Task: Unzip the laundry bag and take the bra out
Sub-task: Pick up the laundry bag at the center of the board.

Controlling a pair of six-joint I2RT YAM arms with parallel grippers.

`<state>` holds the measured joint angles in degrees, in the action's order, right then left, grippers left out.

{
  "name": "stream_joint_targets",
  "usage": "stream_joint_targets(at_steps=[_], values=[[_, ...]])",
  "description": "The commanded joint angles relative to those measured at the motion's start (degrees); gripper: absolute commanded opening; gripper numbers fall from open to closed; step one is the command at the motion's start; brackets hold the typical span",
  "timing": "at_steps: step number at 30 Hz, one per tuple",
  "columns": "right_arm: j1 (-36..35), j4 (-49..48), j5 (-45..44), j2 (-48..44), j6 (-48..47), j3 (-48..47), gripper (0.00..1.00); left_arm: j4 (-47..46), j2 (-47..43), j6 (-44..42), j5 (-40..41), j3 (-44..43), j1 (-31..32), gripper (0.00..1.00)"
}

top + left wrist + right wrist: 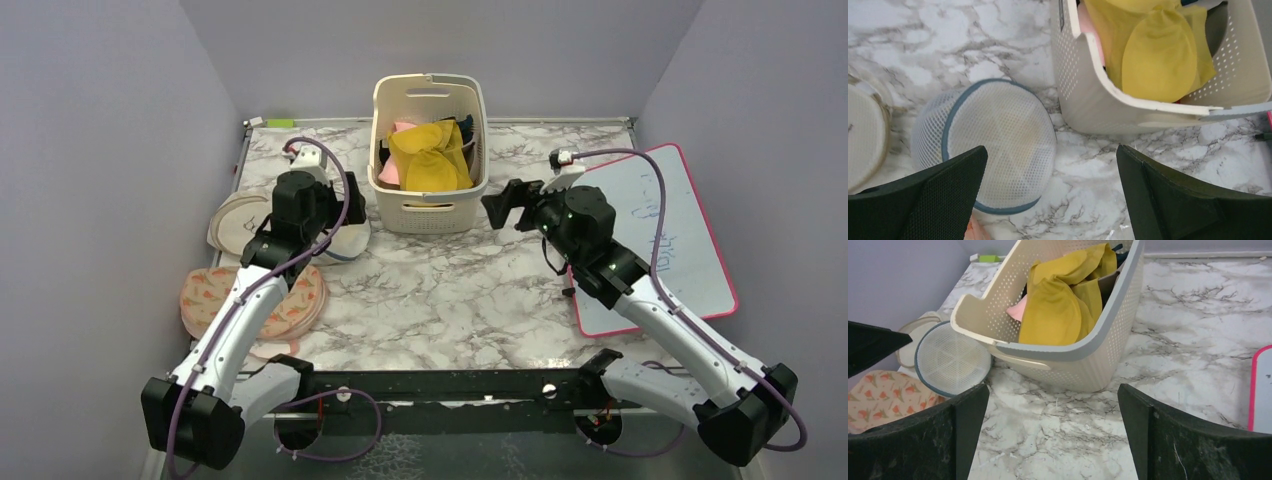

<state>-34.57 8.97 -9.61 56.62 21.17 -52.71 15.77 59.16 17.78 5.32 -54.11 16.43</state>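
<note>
The laundry bag (998, 135), a round white mesh drum with a blue-grey trim, lies on the marble just left of the basket. It also shows in the right wrist view as the laundry bag (952, 360) and half hidden under my left arm in the top view (352, 243). My left gripper (1051, 150) hangs open well above it, its left finger over the bag's near edge. My right gripper (508, 205) is open too, in the air right of the basket, and in its own view (1053, 387) only bare marble lies between the fingers. The bra is hidden.
A cream slotted basket (428, 205) at centre back holds a yellow cloth (430, 155) and a pink cloth (392, 170). A flat beige round pouch (235, 220) and a floral pouch (250, 300) lie at left. A pink-framed whiteboard (660, 240) lies at right.
</note>
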Motion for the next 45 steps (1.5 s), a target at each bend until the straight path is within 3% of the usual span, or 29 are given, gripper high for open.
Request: stream_joint_targets(at_steps=[1, 7, 13, 17, 24, 29, 32, 39, 45], values=[[-0.68, -7.67, 3.08, -2.25, 3.04, 4.12, 1.0, 0.75, -1.15, 8.95, -6.36, 4.92, -1.08, 0.99], [-0.88, -14.85, 9.81, -5.21, 4.43, 9.54, 1.0, 1.87, -2.1, 16.55, -7.39, 11.74, -1.62, 0.99], [-0.98, -7.92, 10.4, -0.74, 5.21, 5.44, 1.0, 4.41, -4.95, 22.6, 1.8, 15.75, -1.95, 0.99], [-0.98, -3.6, 3.78, 0.41, 13.98, 4.53, 1.0, 3.25, -3.5, 25.89, 3.81, 17.09, -2.08, 0.99], [-1.03, -3.9, 6.21, -1.54, 17.56, 5.91, 1.0, 5.2, -2.47, 29.14, 11.09, 17.61, -2.04, 0.95], [-1.08, -12.06, 10.19, -3.28, 10.79, 10.62, 1.0, 5.21, -0.42, 28.04, 13.54, 17.76, -2.1, 0.95], [-1.12, -11.68, 11.9, -2.08, 8.84, 10.19, 1.0, 4.96, 2.25, 28.34, 14.22, 17.31, -2.06, 0.94], [-1.03, -8.53, 14.08, 1.9, 8.8, 6.84, 1.0, 3.16, 7.08, 26.8, 11.87, 16.4, -2.08, 0.78], [-1.04, -9.51, 14.18, 2.26, 8.65, 7.5, 0.99, 1.89, 6.05, 26.26, 10.83, 17.99, -1.93, 0.59]])
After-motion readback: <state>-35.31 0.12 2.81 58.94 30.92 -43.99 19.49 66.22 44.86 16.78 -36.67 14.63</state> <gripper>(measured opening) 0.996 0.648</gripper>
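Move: The mesh laundry bag lies about 20 cm below the left gripper, some 3 cm ahead and 4 cm to its left. The clothes basket stands roughly 14 cm ahead and 17 cm right of that gripper; the round cream pouch lies 4 cm ahead and 26 cm left of it, the carrot-print bag about 13 cm back and 22 cm left. From the right gripper the laundry bag is some 33 cm left, 7 cm ahead and 24 cm below. Sink the open left gripper about 17 cm to the laundry bag's near edge, easing back 5 cm early, then swinging left as the wrist turns some 25 degrees counter-clockwise and tips down as much. Over the last stretch close the fingers by about a third at that zippered rim. Shift the right gripper, kept open, about 5 cm down and as much left, towards the bag. ##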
